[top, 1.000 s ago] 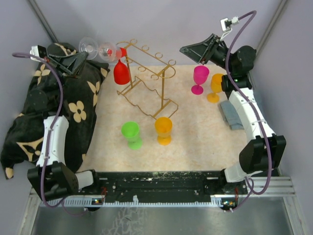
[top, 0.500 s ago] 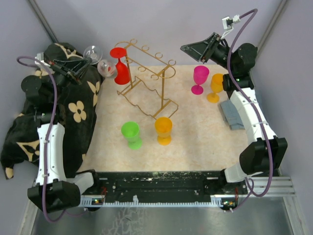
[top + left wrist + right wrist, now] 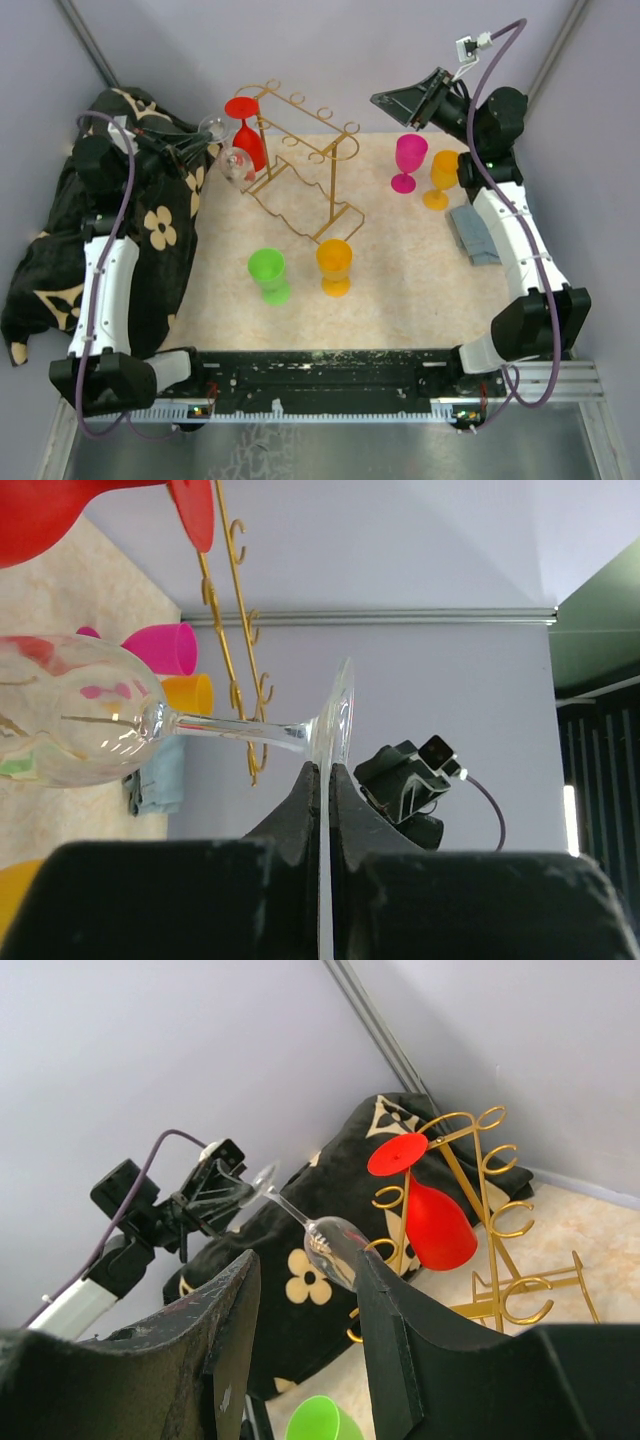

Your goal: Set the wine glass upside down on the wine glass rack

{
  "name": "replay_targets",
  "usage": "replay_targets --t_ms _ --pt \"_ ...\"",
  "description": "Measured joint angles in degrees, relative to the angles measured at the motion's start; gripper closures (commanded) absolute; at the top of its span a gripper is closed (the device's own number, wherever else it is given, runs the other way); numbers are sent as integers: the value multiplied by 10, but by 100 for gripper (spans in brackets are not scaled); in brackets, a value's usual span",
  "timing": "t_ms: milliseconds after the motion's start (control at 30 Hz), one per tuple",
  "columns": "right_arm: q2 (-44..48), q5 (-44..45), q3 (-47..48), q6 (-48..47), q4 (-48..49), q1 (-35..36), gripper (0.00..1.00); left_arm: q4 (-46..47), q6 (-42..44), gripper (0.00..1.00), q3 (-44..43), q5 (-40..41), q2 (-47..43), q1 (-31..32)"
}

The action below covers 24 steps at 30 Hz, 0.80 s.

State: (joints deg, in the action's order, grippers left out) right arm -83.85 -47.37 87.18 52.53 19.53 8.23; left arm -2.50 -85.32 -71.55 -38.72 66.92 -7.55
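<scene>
A clear wine glass hangs tilted just left of the gold wire wine glass rack. My left gripper is shut on the rim of its foot. In the left wrist view the fingers pinch the foot's edge, and stem and bowl stretch left towards the rack's loops. A red glass hangs upside down on the rack's left end. My right gripper is held high at the back right, open and empty. Past it, the right wrist view shows the clear glass beside the red glass.
A black cloth with cream flowers covers the left side. A green cup and an orange cup stand in front of the rack. A pink glass, an orange glass and a grey-blue cloth are on the right.
My left arm has carried the clear glass right and down, from behind the cloth to the rack's left end, with the bowl now lower than the foot. The right arm has barely moved.
</scene>
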Motion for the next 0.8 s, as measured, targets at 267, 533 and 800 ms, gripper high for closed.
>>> replay_targets --t_ms 267,533,800 --pt "7 7 0 -7 -12 0 57 -12 19 100 -8 21 46 52" --pt "12 13 0 -20 -35 0 57 -34 62 100 -78 46 109 87" --pt "19 20 0 -40 -61 0 57 -35 83 100 -96 53 150 96"
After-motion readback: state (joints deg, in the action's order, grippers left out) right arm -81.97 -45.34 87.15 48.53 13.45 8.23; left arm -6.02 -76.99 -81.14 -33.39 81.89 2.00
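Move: The clear wine glass is already in the left fingers by its foot, bowl down. The hook it seems meant for, on the rack's near rail, is about 10 cm ahead, 8 to the right and 8 below. The hanging red glass is some 14 ahead, 5 right and 16 below; the rail's next hook is 7 ahead, 13 right and 8 down. From the right hand the target hook is around 8 ahead, 22 left and 12 lower. Keeping its pinch on the foot's edge, the left hand carries the upside-down clear glass forward about 6 cm and right about 5 towards the rack's near rail, on the near side of the red glass. It sinks some 4 cm in two steps, running nearly level between them, while the wrist rolls slightly, left side up. ##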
